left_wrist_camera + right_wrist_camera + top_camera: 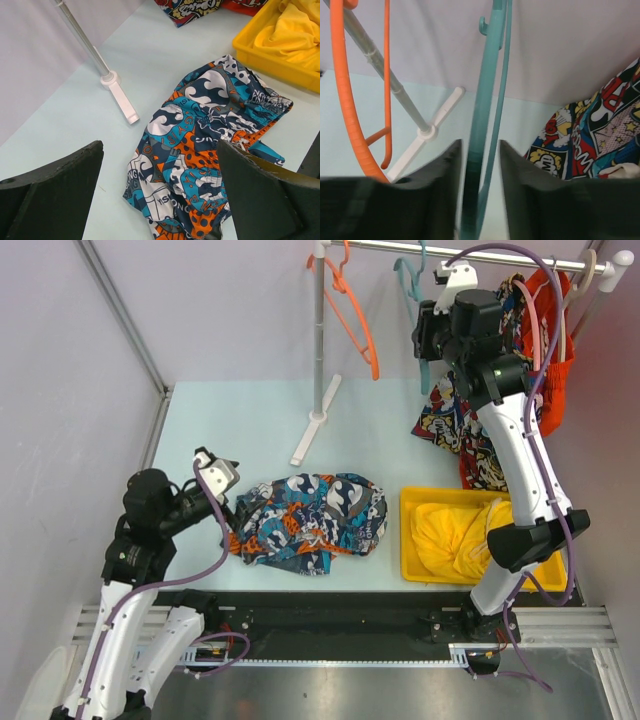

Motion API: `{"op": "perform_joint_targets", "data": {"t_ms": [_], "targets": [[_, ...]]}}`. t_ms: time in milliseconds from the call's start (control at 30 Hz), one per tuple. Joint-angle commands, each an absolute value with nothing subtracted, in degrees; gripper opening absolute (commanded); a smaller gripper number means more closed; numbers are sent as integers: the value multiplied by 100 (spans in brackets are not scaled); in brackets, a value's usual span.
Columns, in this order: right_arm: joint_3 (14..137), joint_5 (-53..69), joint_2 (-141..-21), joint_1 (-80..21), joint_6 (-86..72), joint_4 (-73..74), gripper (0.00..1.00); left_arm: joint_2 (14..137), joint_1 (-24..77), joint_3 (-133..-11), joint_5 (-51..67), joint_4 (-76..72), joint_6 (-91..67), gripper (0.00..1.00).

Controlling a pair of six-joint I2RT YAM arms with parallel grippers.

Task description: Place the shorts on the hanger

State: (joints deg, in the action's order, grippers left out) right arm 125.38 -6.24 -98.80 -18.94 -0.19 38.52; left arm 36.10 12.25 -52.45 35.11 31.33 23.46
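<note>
The shorts [310, 515], with a navy, teal, orange and white print, lie crumpled on the table near its front; the left wrist view shows the shorts [210, 135] just ahead of the fingers. My left gripper [228, 498] hovers at their left edge, and its jaws [160, 150] stand wide open with nothing in them. The teal hanger [410, 280] hangs by its hook from the rail at the back. My right gripper [428, 340] is raised to it. In the right wrist view the hanger [485, 100] runs down between the fingers of the right gripper [480, 147], with a gap still showing on the right side.
An orange hanger [355, 320] hangs left of the teal one, beside the rack's upright pole [320, 340] and its white foot [315, 430]. Comic-print shorts [450, 420] and red clothes [555, 340] hang at the right. A yellow bin [408, 540] holds a yellow garment [455, 535].
</note>
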Motion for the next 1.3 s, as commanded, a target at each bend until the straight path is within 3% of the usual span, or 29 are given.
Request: {"op": "perform_joint_targets", "data": {"t_ms": [0, 167, 600, 967, 1067, 1267], "targets": [[12682, -782, -9765, -1881, -18, 3577, 22, 3577, 1248, -5168, 3393, 2909, 2233, 100], [12823, -870, -9581, -1890, 167, 3463, 0, 3542, 1248, -5098, 3261, 2857, 2224, 100], [12402, -307, -8755, -1881, 185, 3225, 0, 3595, 1248, -5036, 3226, 2786, 2153, 100], [9786, -519, -6813, -1890, 132, 4051, 0, 3990, 1248, -5150, 3234, 3138, 2162, 100], [9274, -186, -6224, -1881, 289, 4560, 0, 4025, 1248, -5098, 3296, 3050, 1934, 100], [8657, 1727, -5643, -1890, 1256, 6157, 0, 3709, 1248, -4615, 3709, 2418, 1775, 100]]}}
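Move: The right hand's half-closed fingers already straddle the near arm of the teal hanger on the rail; the hanger's middle is about 5 cm ahead and 2 cm higher. The orange hanger hangs some 12 cm left and 4 cm ahead, the patterned clothes about 13 cm right, 5 cm ahead and 10 cm lower. From the left hand, the shorts lie roughly 14 cm right, 1 cm ahead and 15 cm below; the teal hanger is about 28 cm ahead, 34 cm right and 15 cm up. The right fingers finish closing and pinch the teal hanger's near arm, then raise it about 5 cm while starting to draw back, to unhook it from the rail. The hand next pulls back and sinks, ending some 19 cm nearer the base, slightly to the right and 6 cm lower, tipping down a little at the end. The left hand, open, eases about 4 cm down towards the shorts. ##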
